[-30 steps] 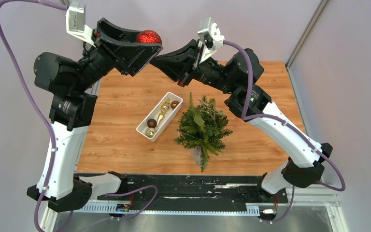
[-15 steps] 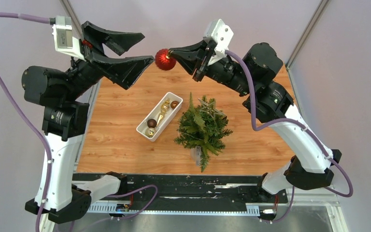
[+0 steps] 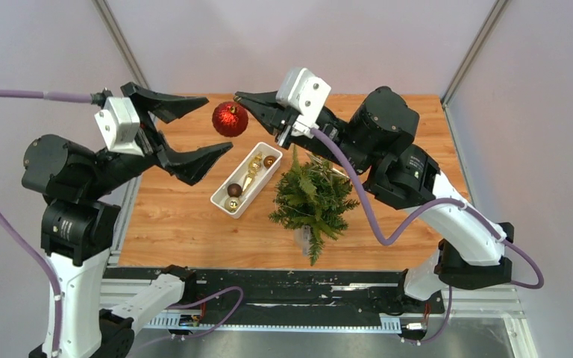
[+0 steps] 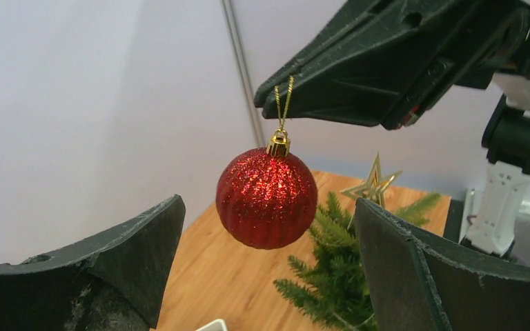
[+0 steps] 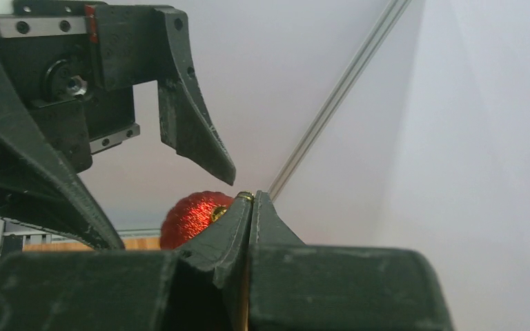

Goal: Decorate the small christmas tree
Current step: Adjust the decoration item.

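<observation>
A red glitter bauble (image 3: 230,119) (image 4: 266,198) (image 5: 193,217) hangs in the air by its gold string. My right gripper (image 3: 242,98) (image 5: 250,196) is shut on that string, its tip just above the bauble. My left gripper (image 3: 219,121) (image 4: 269,207) stands wide open to the bauble's left; the bauble hangs free between and just beyond its fingers (image 4: 131,255), touching neither. The small christmas tree (image 3: 313,195) (image 4: 331,276) stands upright on the wooden table, below and to the right of the bauble, with a gold star (image 4: 373,185) at its top.
A white tray (image 3: 236,170) lies slantwise left of the tree and holds a gold drop ornament (image 3: 252,170) and small brown balls (image 3: 234,189). Metal frame posts (image 3: 123,46) rise at the back corners. The right arm's elbow (image 3: 388,123) hangs off the table's front right.
The left gripper opened and let go of the red bauble, which the right gripper now holds by its string. The left gripper came down and nearer, and drew back to the left.
</observation>
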`<state>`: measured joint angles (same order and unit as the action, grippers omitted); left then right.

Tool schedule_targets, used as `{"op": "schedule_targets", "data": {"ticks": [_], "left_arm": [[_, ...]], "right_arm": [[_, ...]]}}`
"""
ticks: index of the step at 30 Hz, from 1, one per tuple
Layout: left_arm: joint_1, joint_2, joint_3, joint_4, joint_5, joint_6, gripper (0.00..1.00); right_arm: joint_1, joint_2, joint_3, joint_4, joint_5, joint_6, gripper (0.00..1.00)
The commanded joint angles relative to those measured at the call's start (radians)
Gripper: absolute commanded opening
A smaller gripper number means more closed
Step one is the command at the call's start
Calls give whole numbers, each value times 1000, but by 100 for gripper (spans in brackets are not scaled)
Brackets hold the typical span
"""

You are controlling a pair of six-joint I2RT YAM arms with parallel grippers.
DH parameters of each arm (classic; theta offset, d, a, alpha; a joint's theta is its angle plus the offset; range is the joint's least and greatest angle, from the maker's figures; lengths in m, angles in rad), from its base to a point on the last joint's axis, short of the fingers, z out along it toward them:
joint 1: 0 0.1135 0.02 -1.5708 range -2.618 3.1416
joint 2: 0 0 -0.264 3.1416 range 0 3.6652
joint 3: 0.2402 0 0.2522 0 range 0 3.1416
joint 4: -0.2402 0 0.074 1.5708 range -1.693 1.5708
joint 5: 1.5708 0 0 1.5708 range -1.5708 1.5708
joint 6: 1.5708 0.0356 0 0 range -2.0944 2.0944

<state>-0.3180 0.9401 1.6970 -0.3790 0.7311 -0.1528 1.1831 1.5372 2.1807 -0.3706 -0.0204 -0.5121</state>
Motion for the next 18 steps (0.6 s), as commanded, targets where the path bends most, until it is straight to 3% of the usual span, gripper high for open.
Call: {"op": "schedule_targets", "data": {"ticks": [1, 9, 18], "left_arm": [[6, -33, 17, -161, 43, 227, 100], [5, -165, -238, 16, 36, 145, 100], [5, -172, -342, 222, 26, -69, 100]], "right_arm": [[46, 12, 21, -17, 108, -85, 0], [74, 24, 7, -5, 59, -49, 0], [87, -3, -74, 45, 2, -30, 0]]}}
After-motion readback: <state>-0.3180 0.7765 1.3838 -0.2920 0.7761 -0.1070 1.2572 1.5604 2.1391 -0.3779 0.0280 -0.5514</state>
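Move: The red ball hangs by its gold loop from the shut right fingertips, roughly 4 cm to the right of the open left hand, 2 cm ahead and 2 cm lower; from the right hand it lies about 6 cm below and 2 cm to the left. From the left hand the tree's middle is some 10 cm ahead, 20 cm to the right and 38 cm down, and the white box about 27 cm straight ahead, 55 cm down. The left hand, its fingers staying wide open, sinks about 6.5 cm beside the hanging red ball, easing back some 2 cm on the way and coming most of the way forward again, with only a small roll of the wrist that largely undoes itself. The right hand keeps its shut fingertips on the gold loop and carries the ball down and left by about 3 cm each way, with a slight draw back, towards the gap between the left fingers. ##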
